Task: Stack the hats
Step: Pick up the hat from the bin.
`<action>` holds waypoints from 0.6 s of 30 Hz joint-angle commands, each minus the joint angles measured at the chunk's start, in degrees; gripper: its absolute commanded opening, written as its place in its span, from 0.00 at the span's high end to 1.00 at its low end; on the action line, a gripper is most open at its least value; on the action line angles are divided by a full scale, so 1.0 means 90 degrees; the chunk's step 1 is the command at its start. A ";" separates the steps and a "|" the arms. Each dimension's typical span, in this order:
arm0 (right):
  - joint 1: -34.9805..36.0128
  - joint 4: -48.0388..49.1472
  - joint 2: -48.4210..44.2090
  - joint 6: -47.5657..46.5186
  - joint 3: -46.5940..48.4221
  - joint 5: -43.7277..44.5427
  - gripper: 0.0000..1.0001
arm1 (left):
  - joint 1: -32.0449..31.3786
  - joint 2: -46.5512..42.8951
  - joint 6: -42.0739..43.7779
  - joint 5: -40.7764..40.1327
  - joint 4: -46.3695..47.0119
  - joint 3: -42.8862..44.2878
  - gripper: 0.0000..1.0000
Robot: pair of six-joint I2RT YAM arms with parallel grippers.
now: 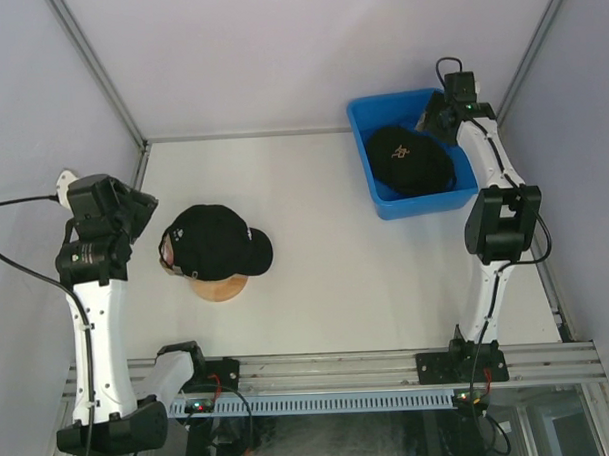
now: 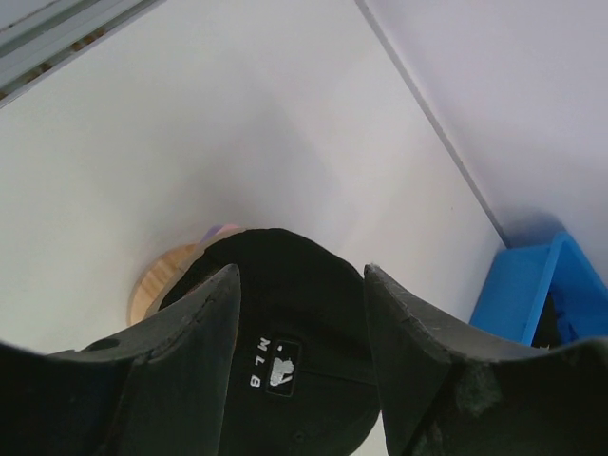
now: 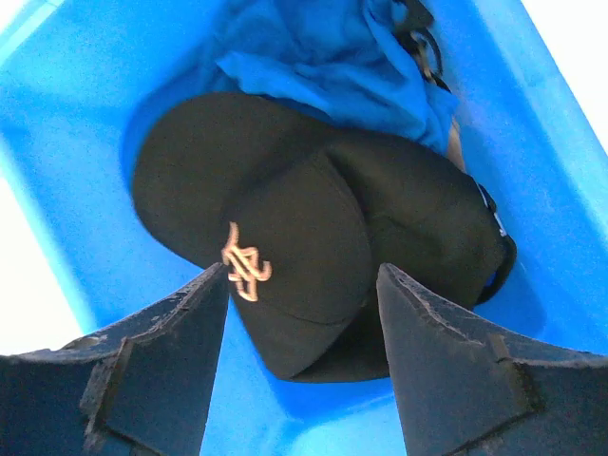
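A black hat (image 1: 217,241) with a small white mark (image 2: 278,369) sits on top of the round wooden stand (image 1: 219,288); a sliver of lavender and pink fabric (image 2: 220,231) peeks out beneath it. My left gripper (image 1: 144,216) hovers just left of it, open, with nothing between its fingers (image 2: 214,313). A second black hat (image 3: 304,218) with a tan stitched logo lies in the blue bin (image 1: 366,126), on top of a blue hat (image 3: 323,57). My right gripper (image 3: 302,271) hangs open over this hat, not touching it.
The blue bin (image 2: 532,285) stands at the back right, close to the right wall. Grey walls with metal posts close in the white table on three sides. The arm bases and a rail run along the near edge.
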 commanded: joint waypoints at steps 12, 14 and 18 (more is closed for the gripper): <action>-0.0011 0.0364 0.0624 0.0056 -0.0363 -0.0209 0.37 | -0.0486 0.0230 0.0418 0.0334 0.0443 0.0436 0.41; -0.0025 0.0384 0.0713 0.0117 -0.0362 -0.0313 0.37 | -0.0499 0.0232 0.0416 0.0349 0.0482 0.0405 0.41; -0.0056 0.0439 0.0867 0.0194 -0.0369 -0.0446 0.40 | -0.0511 0.0231 0.0442 0.0335 0.0499 0.0383 0.41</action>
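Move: Below the right hand, almost straight down by some 12 cm and perhaps 1 cm to its left, lies the black hat in the blue bin. A blue cloth lies about 11 cm ahead of the hand and 2 cm right, some 13 cm down; the bin's near rim is around 11 cm back, level sideways and 8 cm lower. From the left hand this black hat is about 27 cm ahead, 62 cm right and 24 cm down. Sinking about 9 cm, nearly straight down into the bin, the right hand brings its open fingers towards the black hat's crown, just right of the logo, while its fingertips tip some 10 degrees further downward; the fingers stay parted. The empty left hand drifts about 3 cm, right and a little forward, turning slightly clockwise, fingers still open. ##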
